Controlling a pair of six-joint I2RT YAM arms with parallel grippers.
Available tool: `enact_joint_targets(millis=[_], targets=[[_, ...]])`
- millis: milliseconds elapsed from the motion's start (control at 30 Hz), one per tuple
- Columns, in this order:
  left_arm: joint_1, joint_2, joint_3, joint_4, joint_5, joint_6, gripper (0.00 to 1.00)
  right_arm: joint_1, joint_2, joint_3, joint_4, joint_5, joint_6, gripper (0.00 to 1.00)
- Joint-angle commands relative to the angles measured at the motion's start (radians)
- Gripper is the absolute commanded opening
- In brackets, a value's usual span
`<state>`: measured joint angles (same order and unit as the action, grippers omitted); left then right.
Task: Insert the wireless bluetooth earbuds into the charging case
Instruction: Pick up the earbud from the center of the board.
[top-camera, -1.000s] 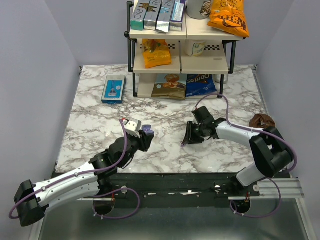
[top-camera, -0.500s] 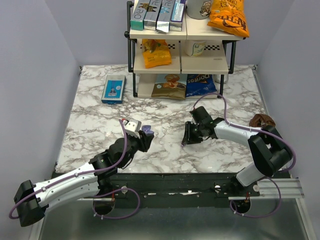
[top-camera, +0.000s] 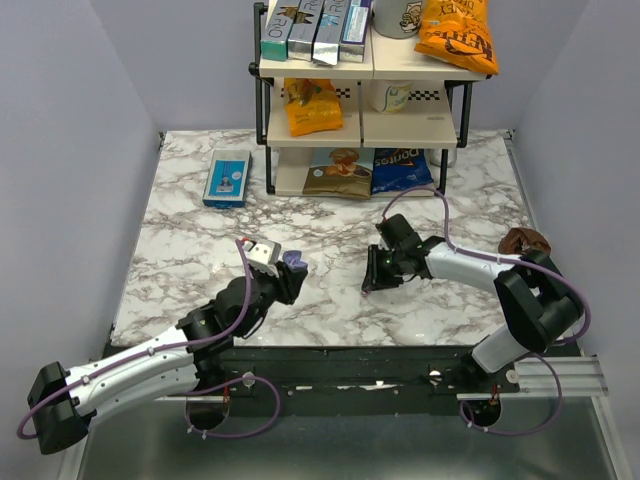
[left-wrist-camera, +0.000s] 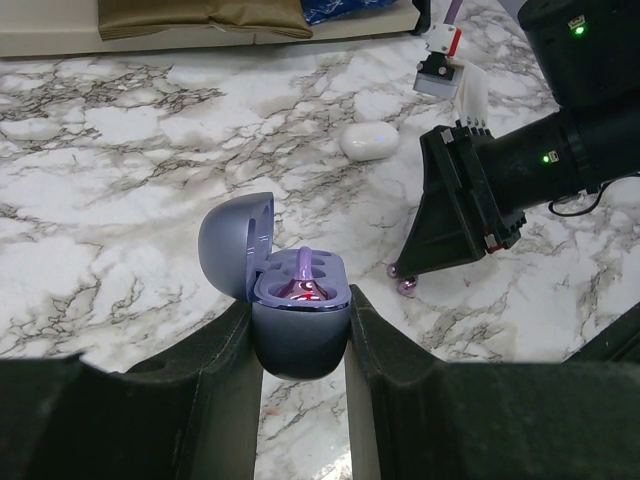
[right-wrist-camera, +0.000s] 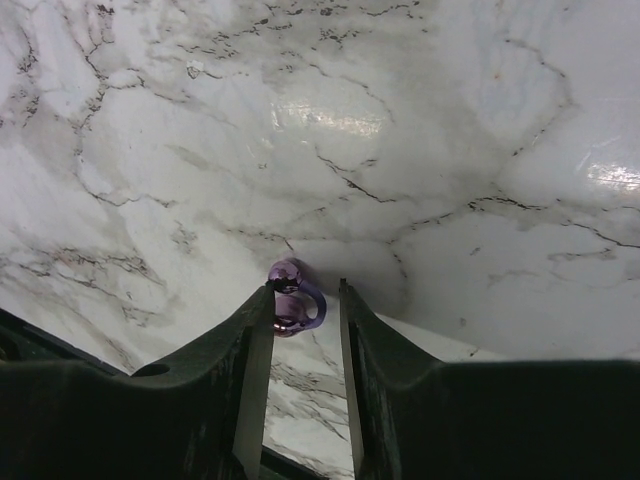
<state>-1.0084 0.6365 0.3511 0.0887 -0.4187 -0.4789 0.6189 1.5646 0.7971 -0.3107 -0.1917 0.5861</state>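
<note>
My left gripper (left-wrist-camera: 300, 312) is shut on the charging case (left-wrist-camera: 300, 340), a bluish-grey purple shell held upright well above the table with its lid (left-wrist-camera: 235, 238) swung open to the left. A glossy purple piece (left-wrist-camera: 303, 278) lies in its wells. In the top view the case (top-camera: 293, 262) is left of centre. A purple earbud (right-wrist-camera: 297, 298) lies on the marble between the fingers of my right gripper (right-wrist-camera: 305, 290). The left finger touches it and a gap shows on the right, so the jaws are open around it. The left wrist view shows that earbud (left-wrist-camera: 407, 285) under the right gripper's tips.
A small white oval object (left-wrist-camera: 368, 141) lies on the marble beyond the right gripper. A shelf rack (top-camera: 360, 120) with snack bags stands at the back, a blue box (top-camera: 227, 177) at back left, a brown item (top-camera: 524, 240) near the right edge.
The right gripper has shifted slightly left and its jaws have narrowed a little round the earbud. The left arm and the case have hardly moved.
</note>
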Motion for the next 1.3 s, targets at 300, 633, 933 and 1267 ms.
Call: enact_joint_targets(millis=[300,633,933,1267], targets=[[-0.002,-0.020,-0.015,0.023,-0.023,0.006,0.00,0.038,0.045,0.033,-0.094,0.061,0.011,0.33],[-0.004,-0.035,-0.017,0.017,-0.022,0.006,0.00,0.039,0.029,0.037,-0.100,0.067,0.023,0.30],[-0.004,-0.040,-0.015,0.008,-0.025,0.002,0.00,0.041,0.012,0.057,-0.102,0.093,-0.035,0.04],[-0.004,-0.029,-0.021,0.017,-0.025,-0.001,0.00,0.041,-0.052,0.129,-0.120,0.095,-0.273,0.01]])
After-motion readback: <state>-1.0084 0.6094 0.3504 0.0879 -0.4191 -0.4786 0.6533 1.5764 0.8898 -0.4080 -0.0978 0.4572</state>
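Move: The purple earbud stands almost between the right fingertips, about 1 cm back towards the base and 1 cm below their midpoint, level with it sideways. The white case lies some 13 cm ahead of the right hand and 5 cm to its right. From the left hand, still holding the open charging case, the earbud is roughly 17 cm to the right, 2 cm ahead and 16 cm below. The right fingers close and pinch the earbud almost in place, then lift about 1 cm, also edging forward. ##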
